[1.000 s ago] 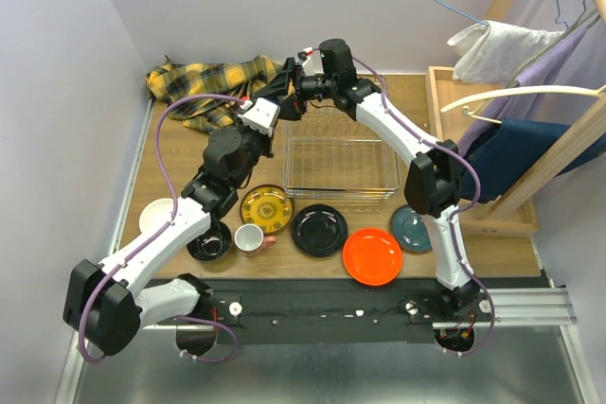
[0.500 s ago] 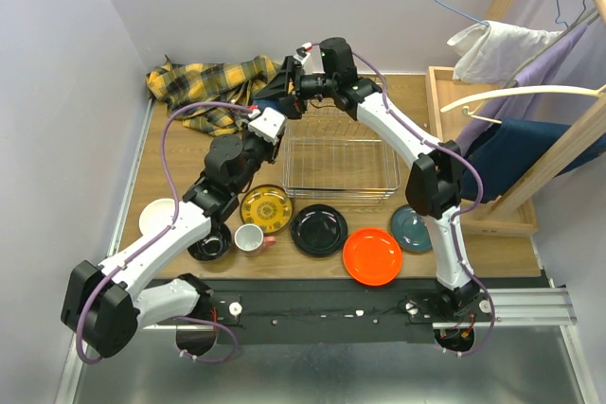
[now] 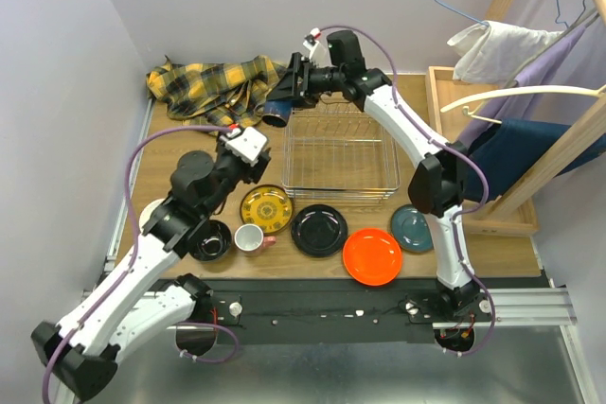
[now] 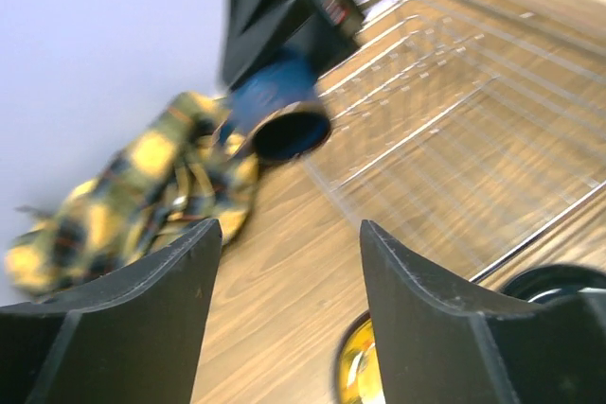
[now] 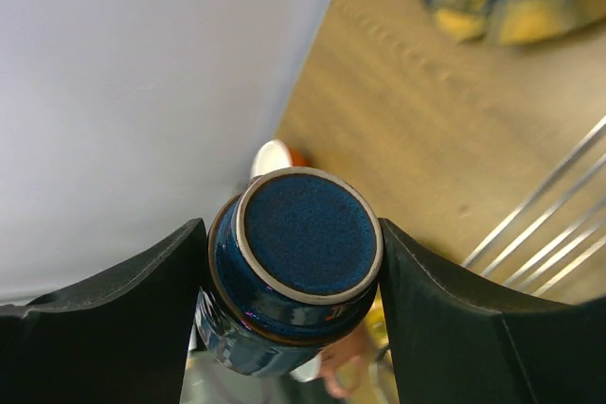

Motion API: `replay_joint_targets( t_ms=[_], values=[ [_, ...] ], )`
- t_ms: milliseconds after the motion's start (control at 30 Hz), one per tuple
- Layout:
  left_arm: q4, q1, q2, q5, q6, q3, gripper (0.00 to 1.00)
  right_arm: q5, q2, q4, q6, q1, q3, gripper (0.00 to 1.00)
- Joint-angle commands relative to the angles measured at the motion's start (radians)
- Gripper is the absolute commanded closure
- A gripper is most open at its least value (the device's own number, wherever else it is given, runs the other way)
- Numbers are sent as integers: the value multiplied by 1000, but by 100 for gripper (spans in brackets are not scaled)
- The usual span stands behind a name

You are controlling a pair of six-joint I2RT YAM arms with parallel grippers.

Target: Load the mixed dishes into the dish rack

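Observation:
My right gripper (image 3: 287, 94) is shut on a dark blue glazed cup (image 3: 280, 110), held tilted in the air just off the back left corner of the dish rack (image 3: 343, 194). In the right wrist view both fingers press the cup's (image 5: 305, 253) sides and its base faces the camera. My left gripper (image 3: 248, 145) stands open and empty above bare table, left of the rack (image 4: 445, 120). The yellow patterned plate (image 3: 264, 206), black plate (image 3: 318, 229), orange plate (image 3: 372, 255), teal plate (image 3: 411, 228), white cup (image 3: 250, 238) and black bowl (image 3: 209, 240) lie in front of the rack.
A yellow plaid cloth (image 3: 213, 87) lies bunched at the back left, close to the held cup. A pale bowl (image 3: 151, 217) peeks out beside my left arm. A wooden tray frame (image 3: 445, 111) and a garment stand with hangers stand to the right.
My left gripper has opened, let go of the blue cup and drawn back toward the front left. The right gripper keeps the cup at the rack's back left corner.

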Motion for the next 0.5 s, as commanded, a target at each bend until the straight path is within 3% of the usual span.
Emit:
replay_joint_targets(
  t_ms=[0, 167, 467],
  values=[
    [-174, 6, -102, -106, 113, 15, 30, 164, -26, -38, -328, -18, 74, 90],
    [-188, 136, -138, -131, 140, -4, 28, 348, -98, 106, -583, -21, -90, 91],
    [-160, 167, -116, -116, 158, 9, 27, 508, -42, 325, -842, -21, -98, 91]
  ],
)
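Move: The blue mug is already in the right hand. The dish rack's far left corner lies about 12 cm ahead of that hand, 5 cm to its right and 14 cm below. The rack's middle is nearly level fore-and-aft, some 15 cm right; the checked towel lies about 16 cm ahead and 17 cm left; the yellow plate sits roughly 15 cm back and 4 cm left. From the empty left hand, that corner is about 27 cm ahead and 9 cm right, 18 cm down. The blue mug, still gripped by the right hand, is carried forward about 8.5 cm and some 5 cm right, sinking about 3 cm late on, towards the rack's far left corner. Meanwhile the right wrist rolls some 40 degrees and tips its fingers downward, turning the mug mouth-down. The left hand, open and already clear, swings about 8 cm left, away from the rack, turning slightly counter-clockwise. ##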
